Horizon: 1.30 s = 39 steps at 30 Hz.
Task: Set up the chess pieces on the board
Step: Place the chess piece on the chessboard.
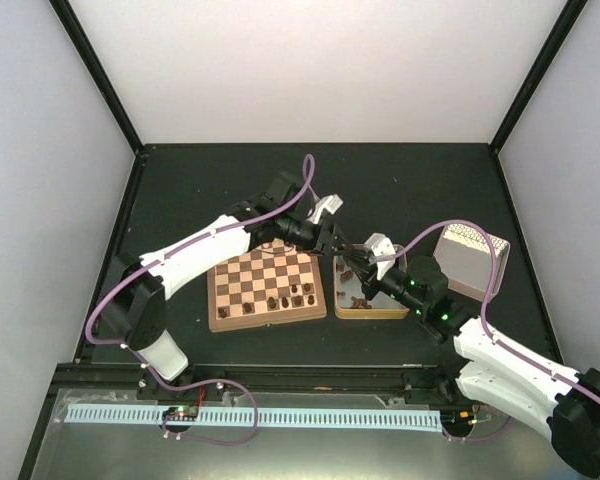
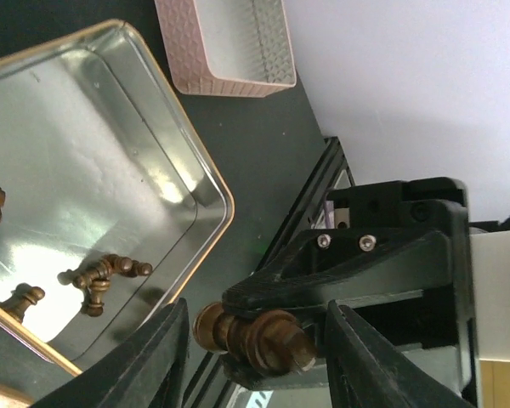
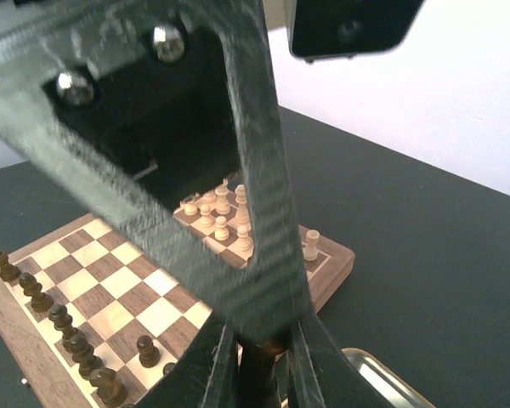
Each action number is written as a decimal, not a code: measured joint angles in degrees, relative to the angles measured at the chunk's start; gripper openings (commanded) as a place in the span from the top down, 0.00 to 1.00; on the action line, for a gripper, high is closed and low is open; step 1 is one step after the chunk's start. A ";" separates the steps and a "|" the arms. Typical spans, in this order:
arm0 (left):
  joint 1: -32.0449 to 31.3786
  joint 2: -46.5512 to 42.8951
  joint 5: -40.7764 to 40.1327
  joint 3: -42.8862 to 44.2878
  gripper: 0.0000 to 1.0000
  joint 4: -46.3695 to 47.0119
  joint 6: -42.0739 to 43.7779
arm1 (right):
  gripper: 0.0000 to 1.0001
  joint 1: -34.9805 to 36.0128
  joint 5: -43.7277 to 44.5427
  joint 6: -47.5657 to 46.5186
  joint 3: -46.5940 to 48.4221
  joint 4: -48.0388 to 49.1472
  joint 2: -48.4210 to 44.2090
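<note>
My right gripper (image 3: 259, 361) is shut on a dark brown chess piece (image 2: 255, 336), held in the air over the far-left corner of the metal tin (image 1: 390, 312). My left gripper (image 2: 257, 327) is open. Its fingers (image 2: 149, 365) stand on either side of that same piece, with a gap on each side. In the top view, the left gripper (image 1: 342, 250) and right gripper (image 1: 362, 272) meet just right of the board (image 1: 220, 322). A row of dark pieces (image 1: 290, 298) stands along its near edge. More dark pieces (image 2: 102, 280) lie loose in the tin (image 2: 212, 183).
Pale cream chessmen (image 3: 221, 217) stand at the board's far side, one on its border (image 3: 310, 245). A pink-and-white box (image 1: 470, 262) sits right of the tin. The left gripper's finger fills much of the right wrist view.
</note>
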 measured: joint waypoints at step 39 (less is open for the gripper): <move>-0.63 -26.47 -51.69 -16.57 0.96 -22.40 3.21 | 0.40 0.00 14.34 32.81 5.44 -20.33 -2.49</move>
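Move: Between the two hands the dark chess piece is already gripped at the right fingertips, its middle about 1 cm ahead and 1 cm left of the right hand. From the left hand, whose open fingers straddle the piece, it is about 1 cm back, 1 cm right and 1 cm below. The chessboard's middle is some 18 cm left of the left hand, 4 cm ahead and 20 cm down; the metal tin is about 11 cm right, 1 cm ahead, equally low. Closing on the chess piece from both sides, the left fingers pinch it before the right fingers let go and open wide. The left hand then carries it some 18 cm left over the chessboard, sinking about 5 cm, fingers tipping downward while the hand turns counter-clockwise. The right hand withdraws about 4 cm right, first rising, then sinking over the tin as its fingers tip down. ##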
